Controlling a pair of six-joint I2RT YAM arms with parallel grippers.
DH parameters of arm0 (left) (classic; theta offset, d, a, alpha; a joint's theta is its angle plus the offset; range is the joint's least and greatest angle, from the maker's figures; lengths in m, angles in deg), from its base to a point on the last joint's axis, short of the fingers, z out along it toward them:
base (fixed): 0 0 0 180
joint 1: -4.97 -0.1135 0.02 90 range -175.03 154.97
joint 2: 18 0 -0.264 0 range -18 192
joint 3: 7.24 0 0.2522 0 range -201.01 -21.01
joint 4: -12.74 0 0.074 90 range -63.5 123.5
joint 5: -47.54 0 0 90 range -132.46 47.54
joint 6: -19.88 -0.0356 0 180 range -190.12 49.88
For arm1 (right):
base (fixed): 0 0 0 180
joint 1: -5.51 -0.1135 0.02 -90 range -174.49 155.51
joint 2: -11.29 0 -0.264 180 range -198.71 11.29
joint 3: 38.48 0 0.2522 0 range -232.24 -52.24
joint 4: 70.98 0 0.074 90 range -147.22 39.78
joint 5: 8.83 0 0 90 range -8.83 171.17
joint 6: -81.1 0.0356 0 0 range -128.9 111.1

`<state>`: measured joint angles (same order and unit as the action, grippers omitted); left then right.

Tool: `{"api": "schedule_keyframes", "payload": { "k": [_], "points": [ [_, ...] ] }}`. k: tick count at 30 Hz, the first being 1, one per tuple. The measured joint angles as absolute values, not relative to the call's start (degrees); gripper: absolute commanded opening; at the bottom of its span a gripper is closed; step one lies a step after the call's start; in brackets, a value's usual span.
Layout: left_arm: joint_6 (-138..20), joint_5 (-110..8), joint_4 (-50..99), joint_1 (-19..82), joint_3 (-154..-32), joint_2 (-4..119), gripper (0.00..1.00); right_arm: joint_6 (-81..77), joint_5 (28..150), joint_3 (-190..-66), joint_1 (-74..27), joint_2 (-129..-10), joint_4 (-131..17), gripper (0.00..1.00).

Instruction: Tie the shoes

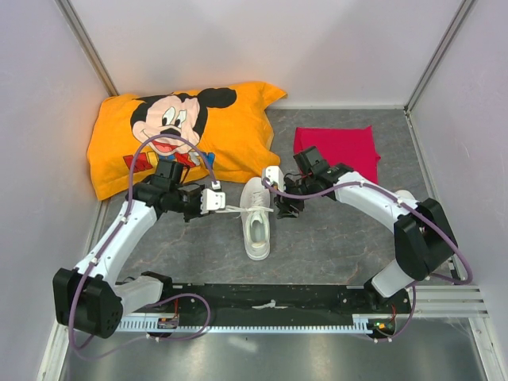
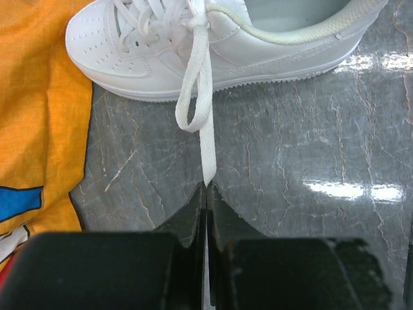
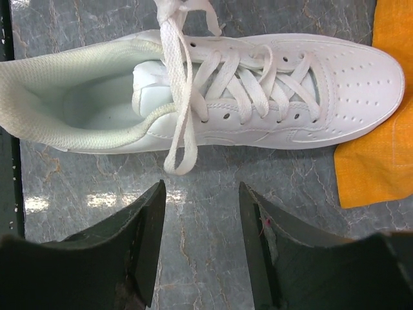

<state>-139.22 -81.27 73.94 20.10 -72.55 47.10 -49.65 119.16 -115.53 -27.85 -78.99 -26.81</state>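
Observation:
One white shoe lies on the marble-patterned table between both arms, toe toward the pillow. In the left wrist view the shoe is seen side-on, and a lace end runs taut from its knot down into my left gripper, which is shut on it. A short lace loop hangs beside that strand. From the right wrist camera, the shoe shows its laced top. A lace loop droops over its side, just above my right gripper, which stands open with nothing between its fingers.
An orange Mickey Mouse pillow lies at the back left, its edge close to the shoe's toe. A red cloth lies at the back right. White walls enclose the table on three sides.

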Motion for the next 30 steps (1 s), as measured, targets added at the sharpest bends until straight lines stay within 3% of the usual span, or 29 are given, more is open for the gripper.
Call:
{"api": "schedule_keyframes", "payload": {
  "k": [21,30],
  "points": [
    [-141.7,-77.6,77.4,18.4,-70.1,43.9,0.04,-54.1,124.1,-119.6,-27.9,-80.1,-23.5,0.58],
    [-139.6,-81.4,75.0,18.6,-70.1,47.3,0.35,-54.2,125.2,-120.9,-28.7,-81.6,-22.8,0.55]
  ]
}}
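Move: The left hand has one lace strand pinched, and the knot lies about 13 cm to its right, roughly level in reach and height. The left loop lies about 8 cm to its right, and the shoe's middle is some 3 cm back from the knot. From the open right hand, the right loop is about 3 cm left, 1 cm back and 1 cm below, and the knot about 9 cm left and 1 cm back. Left hand pulls the lace 2 cm left, sinks and opens, easing back right; open right hand rises left 2 cm. ##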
